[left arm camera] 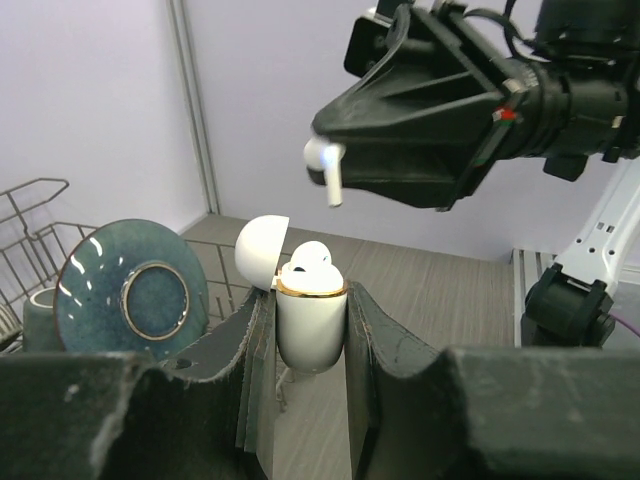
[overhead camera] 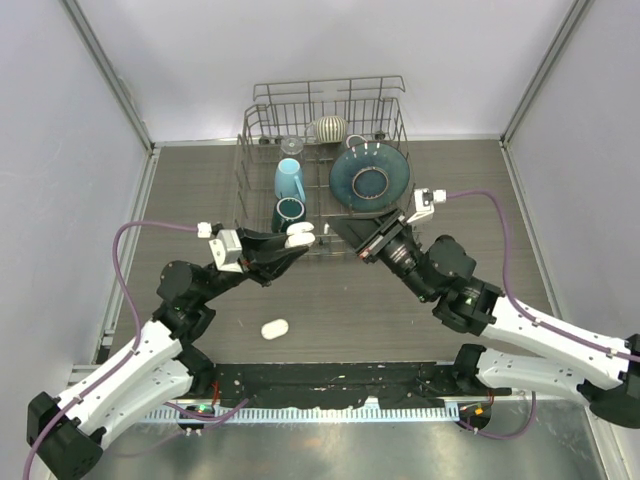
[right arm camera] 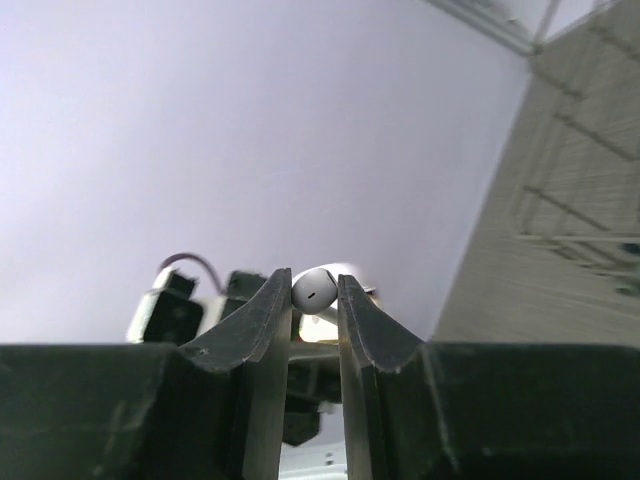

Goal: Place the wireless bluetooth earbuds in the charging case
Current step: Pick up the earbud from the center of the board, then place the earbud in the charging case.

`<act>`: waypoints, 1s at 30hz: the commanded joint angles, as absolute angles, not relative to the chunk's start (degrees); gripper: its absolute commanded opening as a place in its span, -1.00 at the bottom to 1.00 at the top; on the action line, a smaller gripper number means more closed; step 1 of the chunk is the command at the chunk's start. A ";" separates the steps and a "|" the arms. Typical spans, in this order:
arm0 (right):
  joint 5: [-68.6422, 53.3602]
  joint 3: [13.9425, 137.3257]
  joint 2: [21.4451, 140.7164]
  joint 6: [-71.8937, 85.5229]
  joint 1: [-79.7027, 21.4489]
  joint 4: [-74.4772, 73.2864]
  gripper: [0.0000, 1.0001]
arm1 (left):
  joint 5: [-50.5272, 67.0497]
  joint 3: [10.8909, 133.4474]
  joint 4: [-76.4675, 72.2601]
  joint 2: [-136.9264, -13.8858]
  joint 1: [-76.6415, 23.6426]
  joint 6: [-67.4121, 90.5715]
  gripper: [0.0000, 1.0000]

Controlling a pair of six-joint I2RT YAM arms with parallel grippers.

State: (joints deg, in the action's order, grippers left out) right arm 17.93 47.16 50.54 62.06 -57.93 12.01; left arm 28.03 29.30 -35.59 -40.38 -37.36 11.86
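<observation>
My left gripper [left arm camera: 310, 300] is shut on the white charging case [left arm camera: 310, 330], which stands upright between its jaws. The case's lid [left arm camera: 262, 248] is flipped open to the left, and one white earbud [left arm camera: 308, 260] sits in it. Just above hangs a second earbud [left arm camera: 326, 168] with its stem pointing down, and my right gripper [left arm camera: 322, 150] is shut on it. The right wrist view shows this earbud's head [right arm camera: 316, 288] pinched between the fingertips. From above, the case [overhead camera: 299, 237] and my right gripper [overhead camera: 335, 228] nearly meet in front of the rack.
A wire dish rack [overhead camera: 320, 105] stands right behind both grippers. It holds a blue plate [overhead camera: 370, 177], a light blue mug [overhead camera: 289, 180], a dark teal mug [overhead camera: 289, 212] and a striped round piece [overhead camera: 330, 128]. A small white oval object [overhead camera: 274, 328] lies on the table nearer the arms.
</observation>
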 commanded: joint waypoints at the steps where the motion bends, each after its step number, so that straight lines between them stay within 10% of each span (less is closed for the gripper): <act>1: 22.14 47.81 52.38 60.40 -63.80 30.66 -0.98 | 26.54 29.09 -40.25 -40.25 -37.18 8.62 -1.00; 30: 24.34 56.78 62.49 57.39 -67.85 20.22 -0.98 | 23.56 30.41 -39.73 -39.55 -38.41 7.73 -1.00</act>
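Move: The open charging case, held up in the left fingers, lies about 7 cm to the left of the right hand, which already pinches the earbud; it is some 2 cm nearer the base and 2 cm lower. Far below the right hand, the dark green mug stands roughly 12 cm ahead and 6 cm left, while the white oval piece lies about 5 cm back and 8 cm left. From the left hand, the earbud is about 8 cm right, 3 cm ahead and 2 cm up. The earbud, still pinched in the right fingers with its stem hanging down, is carried some 7 cm left to the charging case: first swiftly back, left and about 4 cm up, then on leftward with a little forward, sinking about 1.5 cm at the end to bring the stem over the open case. The left hand keeps its hold on the case almost in place. ##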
